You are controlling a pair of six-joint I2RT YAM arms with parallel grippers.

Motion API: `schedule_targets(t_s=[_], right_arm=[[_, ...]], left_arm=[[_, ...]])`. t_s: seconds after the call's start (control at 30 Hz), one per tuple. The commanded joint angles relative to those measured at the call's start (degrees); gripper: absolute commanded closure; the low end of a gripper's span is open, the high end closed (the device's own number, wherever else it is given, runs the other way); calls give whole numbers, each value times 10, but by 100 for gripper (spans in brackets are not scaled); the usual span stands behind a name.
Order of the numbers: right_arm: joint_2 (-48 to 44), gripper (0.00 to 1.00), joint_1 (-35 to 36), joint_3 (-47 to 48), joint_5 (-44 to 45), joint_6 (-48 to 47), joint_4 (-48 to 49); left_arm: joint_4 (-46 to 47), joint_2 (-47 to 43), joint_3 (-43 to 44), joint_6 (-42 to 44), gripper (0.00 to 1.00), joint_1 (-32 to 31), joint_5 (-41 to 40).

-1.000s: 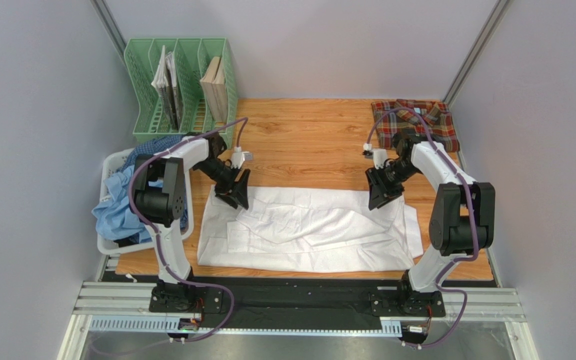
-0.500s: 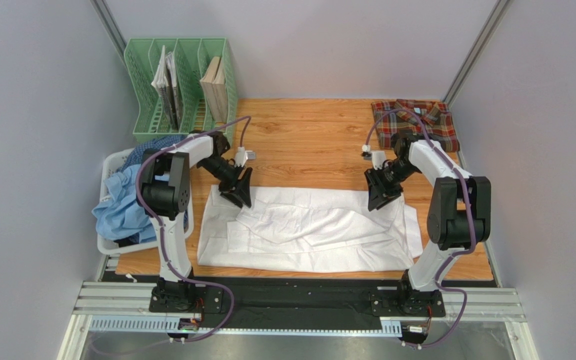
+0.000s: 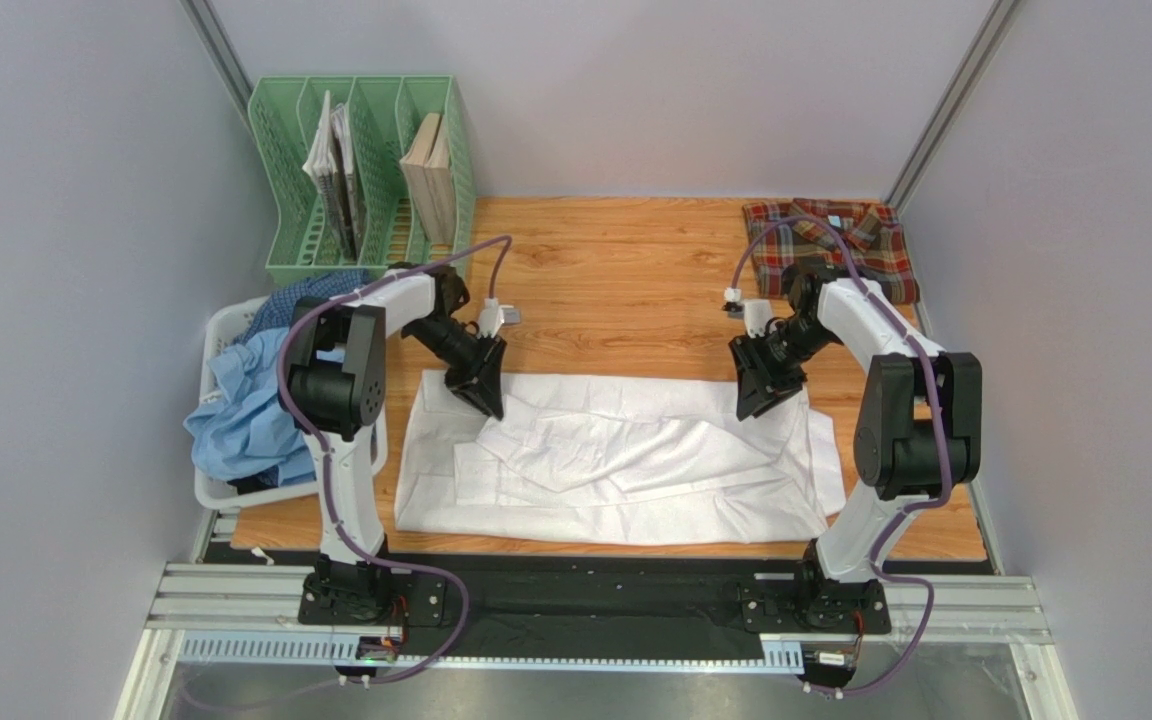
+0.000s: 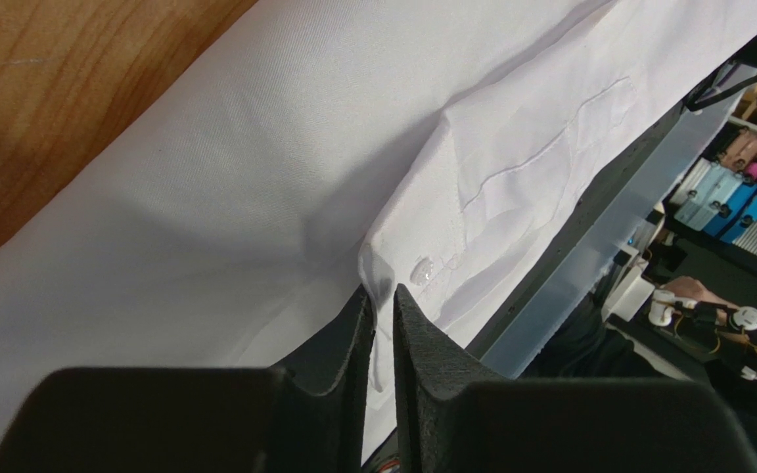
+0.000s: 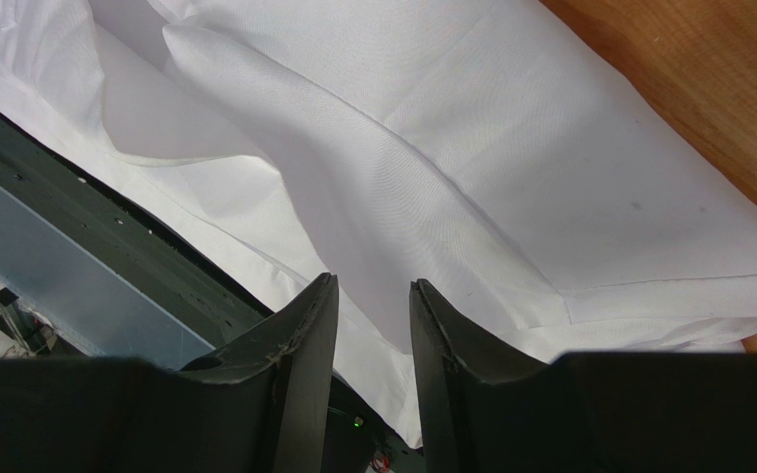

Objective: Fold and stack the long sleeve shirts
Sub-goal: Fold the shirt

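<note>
A plain white shirt (image 3: 612, 465) lies spread across the near half of the table, creased and partly folded. My left gripper (image 3: 480, 398) is at its far left edge. In the left wrist view the left gripper (image 4: 380, 296) is shut on a pinch of the white shirt (image 4: 254, 177) beside a button. My right gripper (image 3: 760, 398) is at the far right edge. In the right wrist view a raised ridge of the shirt (image 5: 432, 128) shows between the jaws of the right gripper (image 5: 373, 291), which hold nothing. A plaid shirt (image 3: 838, 240) lies folded at the far right corner.
A white basket (image 3: 222, 488) at the left table edge holds light blue and dark blue checked shirts (image 3: 244, 413). A green file rack (image 3: 357, 180) with books stands at the far left. Bare wood shows between the rack and the plaid shirt.
My left gripper has closed on the edge of the white shirt and shifted slightly right. The right arm has not moved.
</note>
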Motion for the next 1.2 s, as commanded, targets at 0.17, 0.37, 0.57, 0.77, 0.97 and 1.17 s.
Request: schedule_targets(t_s=[0.17,0.37,0.57,0.77,0.97,1.17], right_arm=[[-8,62,-1,18,2,-1,-6],[-24,61,-35,39,-46,-3,-26],[-58,61,-49,43,-75,-7,-36],[-87,62,-49,24,-81,-13,-41],[-109,62,-49,-4,-69,-28,-37],[-109,62,-49,-5,-63,-36,-40]], left_arm=[[10,-142,12,25,100,-25,34],[-81,-302,51,121,100,-199,-18],[-126,-363,90,141,100,-451,-86],[-158,-305,166,177,100,-583,-70],[-148,-223,251,173,100,-624,-26],[-127,-189,291,170,100,-620,-12]])
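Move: The left fingers, partly shut, are right at the white sleeve's cuff, its middle about 1 cm to their right and 1 cm below. The shirt body's middle lies some 17 cm right and 6 cm back of this hand, 2 cm lower; the table's near edge is about 20 cm straight back, and the laundry basket roughly 28 cm left and 3 cm ahead. From the right hand the cuff is about 37 cm left, level fore and aft, 5 cm lower. Pinching the sleeve's cuff shut, the left hand whips the cuff up about 20 cm, then back roughly 26 cm and rightwards across the shirt to beyond the table's near edge, turning clockwise some 70 degrees and keeping its grip. The right hand, fingers part open and holding nothing, rises about 5 cm over the shirt's right end. ##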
